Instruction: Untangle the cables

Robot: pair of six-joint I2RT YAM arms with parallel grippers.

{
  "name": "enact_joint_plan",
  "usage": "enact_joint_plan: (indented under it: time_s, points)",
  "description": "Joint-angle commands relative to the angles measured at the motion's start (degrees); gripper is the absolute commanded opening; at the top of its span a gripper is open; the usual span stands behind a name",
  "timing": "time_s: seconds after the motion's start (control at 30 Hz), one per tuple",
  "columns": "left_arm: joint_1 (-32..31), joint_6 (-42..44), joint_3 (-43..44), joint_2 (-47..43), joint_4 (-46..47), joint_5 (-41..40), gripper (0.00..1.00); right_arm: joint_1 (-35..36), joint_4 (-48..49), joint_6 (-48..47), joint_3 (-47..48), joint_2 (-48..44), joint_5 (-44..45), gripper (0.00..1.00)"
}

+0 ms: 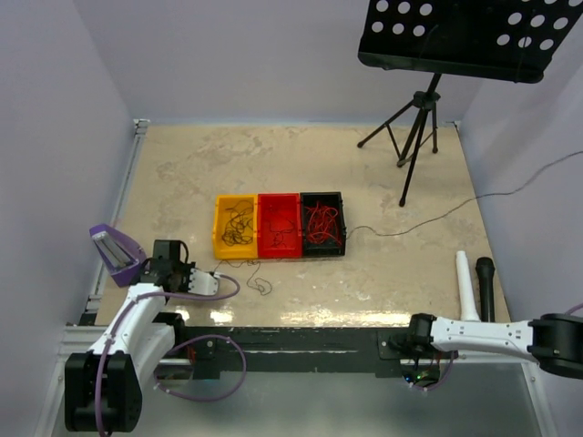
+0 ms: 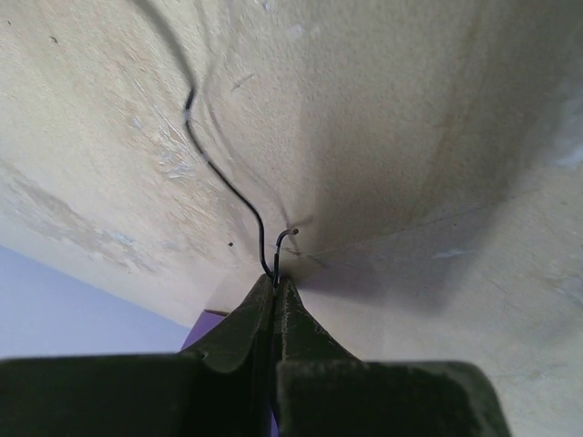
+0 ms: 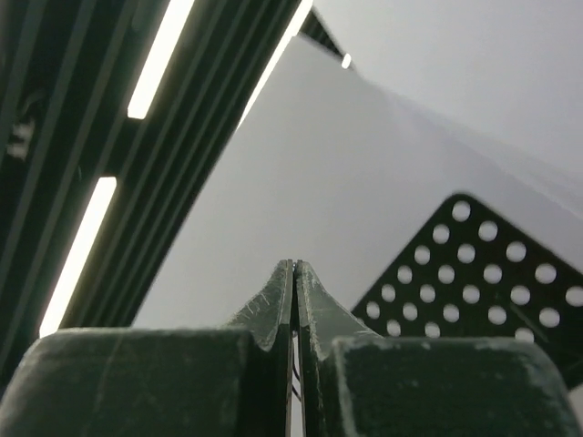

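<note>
My left gripper [image 2: 275, 278] is shut on one end of a thin black cable [image 2: 211, 164], low over the table near its front left edge [image 1: 217, 278]. From the tips the cable curls away across the table to a small loop [image 1: 261, 286]. More cables lie in three bins: dark ones in the yellow bin [image 1: 219, 238], red ones in the black bin [image 1: 342, 223], and the red bin [image 1: 280, 225] sits between them. My right gripper [image 3: 294, 264] is shut and points up at the ceiling. A dark strand shows low in its slit; I cannot tell what it is.
A lilac holder [image 1: 114, 253] sits by the left arm. A black music stand [image 1: 465, 36] on a tripod [image 1: 414, 127] stands back right. A white tube [image 1: 466, 284] and a black microphone [image 1: 485, 287] lie front right. A long thin lead [image 1: 437, 218] runs toward the right wall.
</note>
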Motion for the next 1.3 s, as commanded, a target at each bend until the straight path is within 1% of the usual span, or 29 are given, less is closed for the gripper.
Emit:
enact_joint_plan:
  time_s: [0.0, 0.07, 0.1, 0.13, 0.2, 0.33, 0.43, 0.53, 0.6, 0.67, 0.7, 0.73, 0.77, 0.87, 0.97, 1.03, 1.13, 1.27]
  points:
    - [0.08, -3.82, 1.19, -0.16, -10.14, 6.08, 0.00, 0.08, -12.70, 17.14, -22.74, -5.79, 7.23, 0.00]
    - [0.07, -3.21, 1.19, -1.74, -10.94, 6.27, 0.00, 0.08, -19.28, 25.56, -33.13, -7.99, 8.91, 0.00]
    - [0.16, -2.60, 1.11, -2.62, -11.46, 6.36, 0.00, 0.08, -24.88, 30.65, -36.48, -8.35, 9.61, 0.00]
    - [0.16, -1.55, 1.45, -4.20, -12.25, 6.62, 0.00, -0.01, -39.47, 45.58, -40.43, -8.09, 8.57, 0.00]
    - [0.07, -1.01, 1.72, -5.09, -12.96, 6.71, 0.00, -0.01, -50.21, 57.88, -43.18, -7.30, 6.37, 0.00]
    - [0.16, -0.84, 2.07, -6.06, -13.75, 6.88, 0.00, -0.01, -66.03, 74.43, -47.59, -5.72, 2.42, 0.00]
    - [0.16, -0.75, 2.16, -6.50, -13.84, 6.80, 0.00, 0.08, -76.23, 82.36, -47.77, -2.83, -0.92, 0.00]
    - [0.08, -1.01, 3.21, -6.67, -13.84, 6.88, 0.00, -0.01, -82.49, 83.53, -48.12, 1.65, -6.18, 0.00]
    - [0.08, -1.62, 4.79, -6.50, -14.45, 7.76, 0.00, -0.01, -86.62, 84.41, -48.20, 5.17, -11.27, 0.00]
    - [0.08, -1.98, 6.63, -6.41, -15.33, 8.55, 0.00, 0.08, -87.78, 84.32, -50.39, 7.63, -15.85, 0.00]
    - [0.07, -2.15, 7.51, -6.50, -15.77, 9.16, 0.00, 0.08, -86.74, 83.45, -52.23, 7.99, -18.57, 0.00]
    - [0.07, -2.24, 8.04, -6.58, -16.03, 9.43, 0.00, 0.08, -85.86, 83.53, -54.25, 8.43, -20.08, 0.04]
    - [0.07, -2.24, 8.48, -6.76, -16.30, 9.52, 0.00, 0.08, -84.20, 83.61, -56.88, 8.52, -21.83, 0.14]
    - [0.16, -2.07, 8.14, -7.29, -16.74, 9.70, 0.00, 0.08, -75.51, 82.65, -63.30, 8.43, -25.88, 0.29]
    - [0.16, -2.07, 7.35, -7.90, -17.09, 9.52, 0.00, 0.08, -68.91, 82.30, -68.15, 9.57, -29.58, 0.39]
    - [0.07, -1.98, 6.73, -8.52, -17.44, 9.52, 0.00, 0.08, -64.86, 82.30, -70.26, 11.58, -31.85, 0.48]
    - [0.08, -1.72, 6.55, -9.39, -17.62, 9.70, 0.00, 0.08, -58.80, 82.82, -72.54, 14.58, -35.46, 0.53]
    - [0.07, -1.71, 6.56, -9.49, -18.15, 9.79, 0.00, 0.08, -50.97, 81.77, -75.54, 15.81, -38.45, 0.55]
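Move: The right gripper, high up, holds the thin dark cable, to be laid on open table just in front of the black box: about 48 cm to its left, 3 cm farther out and some 75 cm below. From this hand the black box stands about 22 cm out and 44 cm left, the red box 22 cm out and 56 cm left, both some 72 cm down. From the left gripper, pinching the cable's end just over the table, that spot is about 42 cm right, 7 cm back. Swing the right gripper far left and down with the cable, about 47 cm across and 60 cm down, arcing forward about 10 cm first, then drawing back over the table in front of the boxes. Turn its fingers from pointing up and outward to pointing down, then open them about halfway to let the cable go. Keep the left pinch on the cable end, easing it slightly back and right, then up 3 cm. ##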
